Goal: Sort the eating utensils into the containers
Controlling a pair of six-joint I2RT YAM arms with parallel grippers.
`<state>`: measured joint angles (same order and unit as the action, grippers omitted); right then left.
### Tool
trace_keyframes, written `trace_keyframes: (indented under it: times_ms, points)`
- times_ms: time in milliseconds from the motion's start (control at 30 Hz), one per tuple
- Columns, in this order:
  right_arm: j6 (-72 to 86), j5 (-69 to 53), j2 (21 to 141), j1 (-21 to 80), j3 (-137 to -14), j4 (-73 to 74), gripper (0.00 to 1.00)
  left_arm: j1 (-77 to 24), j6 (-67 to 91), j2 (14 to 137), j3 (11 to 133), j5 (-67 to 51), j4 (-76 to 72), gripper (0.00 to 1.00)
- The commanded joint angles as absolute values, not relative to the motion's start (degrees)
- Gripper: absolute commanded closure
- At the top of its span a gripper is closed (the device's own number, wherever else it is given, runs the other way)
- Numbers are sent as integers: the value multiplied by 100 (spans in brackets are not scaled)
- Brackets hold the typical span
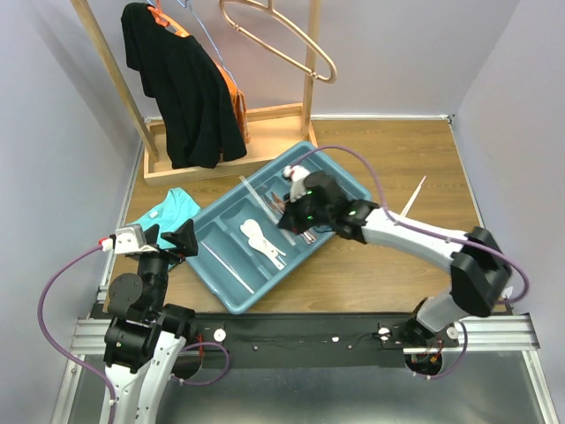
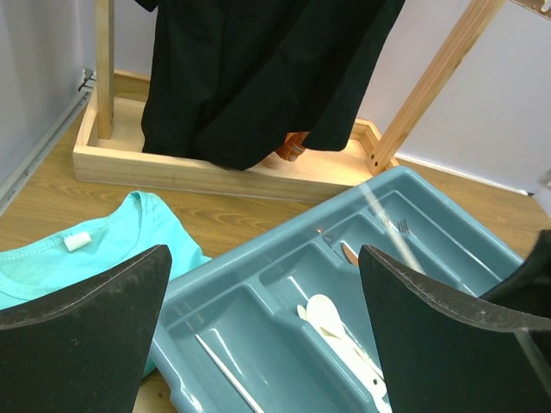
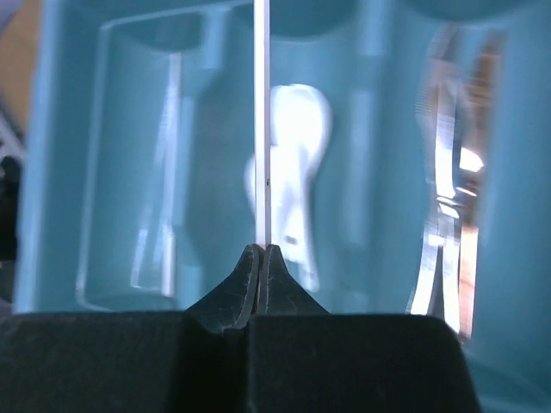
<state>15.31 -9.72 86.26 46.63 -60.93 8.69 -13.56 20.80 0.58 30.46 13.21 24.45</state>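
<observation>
The teal-blue tray (image 1: 353, 181) lies at an angle mid-table, its long compartments serving as the containers. My right gripper (image 1: 287, 219) hovers over its middle, shut on a pale chopstick (image 3: 263, 129) that points straight out from the fingertips (image 3: 263, 249). The held chopstick (image 1: 252, 193) reaches toward the tray's far-left rim. White spoons (image 1: 259, 237) lie in one compartment, and a chopstick (image 1: 228, 265) in the outermost. Metal cutlery (image 3: 443, 215) fills the compartment beside the spoons (image 3: 293, 163). Another chopstick (image 1: 413, 196) rests on the table at right. My left gripper (image 1: 168, 240) is open, left of the tray (image 2: 258, 249).
A teal folded cloth (image 1: 163, 212) lies by the tray's left corner. A wooden rack (image 1: 265, 115) at the back carries a black garment (image 1: 181, 88) and large copper hangers (image 1: 282, 40). Walls close in on both sides.
</observation>
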Motion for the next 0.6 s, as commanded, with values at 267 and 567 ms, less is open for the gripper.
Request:
trace_keyframes:
  times_ms: [267,567]
  points:
    - [2373,-1503,10396,6011,-7320,149,97,-1301,2021,-615,3041,1239,2329,1]
    - [2619,-1644,10846,6240,-7603,809,66,-1301,2021,-642,3050,1266,2347,1]
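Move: I hold a chopstick in my right hand over the tray. The end compartment where a chopstick already lies is about 17 cm to my left and 7 cm back, some 10 cm below. The white spoons lie about 7 cm left, level fore-and-aft, and the knives about 7 cm ahead and 1 cm right, both also roughly 10 cm down. From my left hand that chopstick's compartment is about 5 cm right, 2 cm ahead and 22 cm below. I carry the chopstick left and back past the white spoons to the end compartment, about 15 cm across the tray, slowing and sinking some 5 cm. My right hand turns about 15 degrees counter-clockwise and tips down a little, and at the last my fingers part just enough to let go of the stick over the chopstick lying there. ##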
